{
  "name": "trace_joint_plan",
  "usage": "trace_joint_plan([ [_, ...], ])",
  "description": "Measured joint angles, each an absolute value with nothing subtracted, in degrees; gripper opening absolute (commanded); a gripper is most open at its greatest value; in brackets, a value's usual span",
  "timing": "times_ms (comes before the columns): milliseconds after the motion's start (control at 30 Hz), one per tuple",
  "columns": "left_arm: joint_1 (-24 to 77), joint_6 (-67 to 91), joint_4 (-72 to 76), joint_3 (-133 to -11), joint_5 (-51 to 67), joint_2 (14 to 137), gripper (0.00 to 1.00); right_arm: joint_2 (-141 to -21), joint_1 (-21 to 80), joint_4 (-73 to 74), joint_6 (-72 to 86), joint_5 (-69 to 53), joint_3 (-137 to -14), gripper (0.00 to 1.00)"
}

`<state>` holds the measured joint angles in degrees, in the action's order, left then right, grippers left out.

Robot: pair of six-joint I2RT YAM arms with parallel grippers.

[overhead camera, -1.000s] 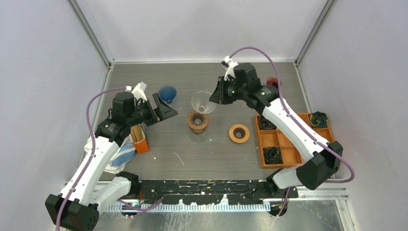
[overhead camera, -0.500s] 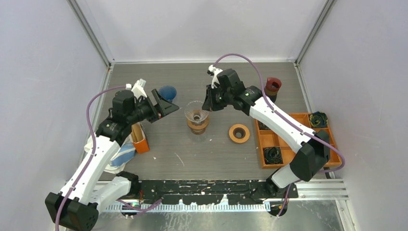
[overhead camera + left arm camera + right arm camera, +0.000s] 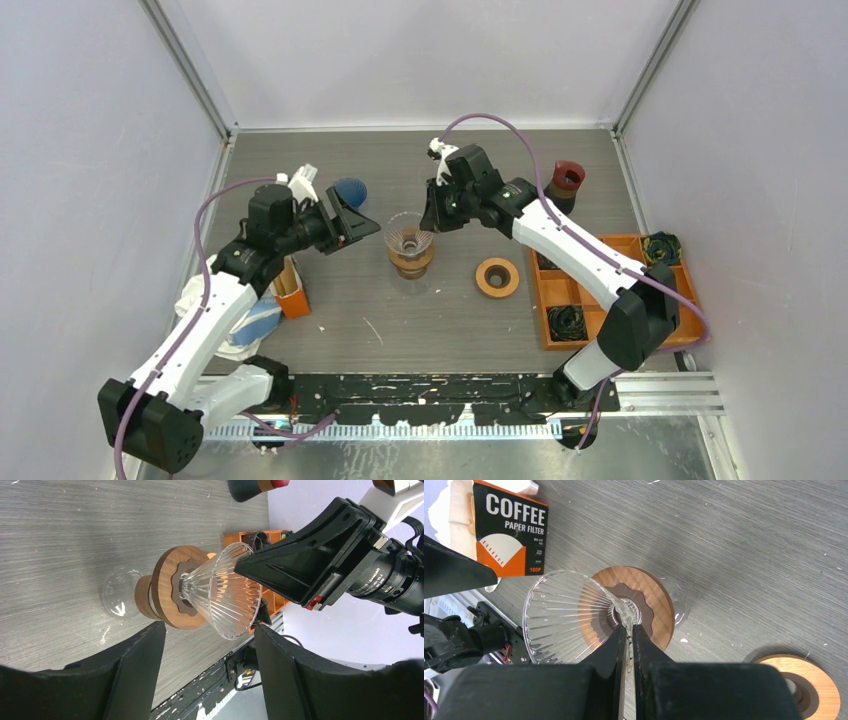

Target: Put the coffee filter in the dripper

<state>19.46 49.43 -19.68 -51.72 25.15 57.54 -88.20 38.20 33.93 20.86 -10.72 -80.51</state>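
A clear ribbed dripper sits in a round wooden holder at mid-table. My right gripper is shut on the dripper's wall, its fingertips pinching the glass at the cone's wide rim. Just left of the cone, my left gripper is open, and the dripper shows between its spread fingers with nothing held. An orange and black box of paper coffee filters stands at the left, with cream filter paper behind it.
A second wooden ring lies right of the dripper. An orange compartment tray sits at the right. A blue cup and a dark red cup stand at the back. A cloth lies by the box.
The right gripper brought the dripper left and down into the wooden holder. The left gripper moved right toward the dripper and its jaws narrowed somewhat.
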Motion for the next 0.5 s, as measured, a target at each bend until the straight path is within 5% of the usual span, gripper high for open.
trace_joint_plan([
  [500, 25.6, 49.0, -19.1, -53.0, 23.5, 64.4, 0.42, -88.4, 38.6, 32.3, 20.9, -10.4, -78.8, 0.01],
])
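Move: The clear dripper in the right hand hangs about 10 cm right of the left hand, some 2 cm back and 7 below. Its wooden ring on the carafe lies 5 cm left of the right hand, 1 back and 7 below; the loose ring is some 15 cm right, 3 back and 20 below. From the left hand, the blue cone is about 15 ahead, 7 left and 21 below. The dripper, still pinched at its rim by the right fingers, is lowered about 1 cm towards the wooden ring on the carafe. Meanwhile the left hand closes in on its free left side, going some 3 cm right and nearly as far down, turning a little clockwise and narrowing its open fingers; whether it touches the rim can't be seen. ##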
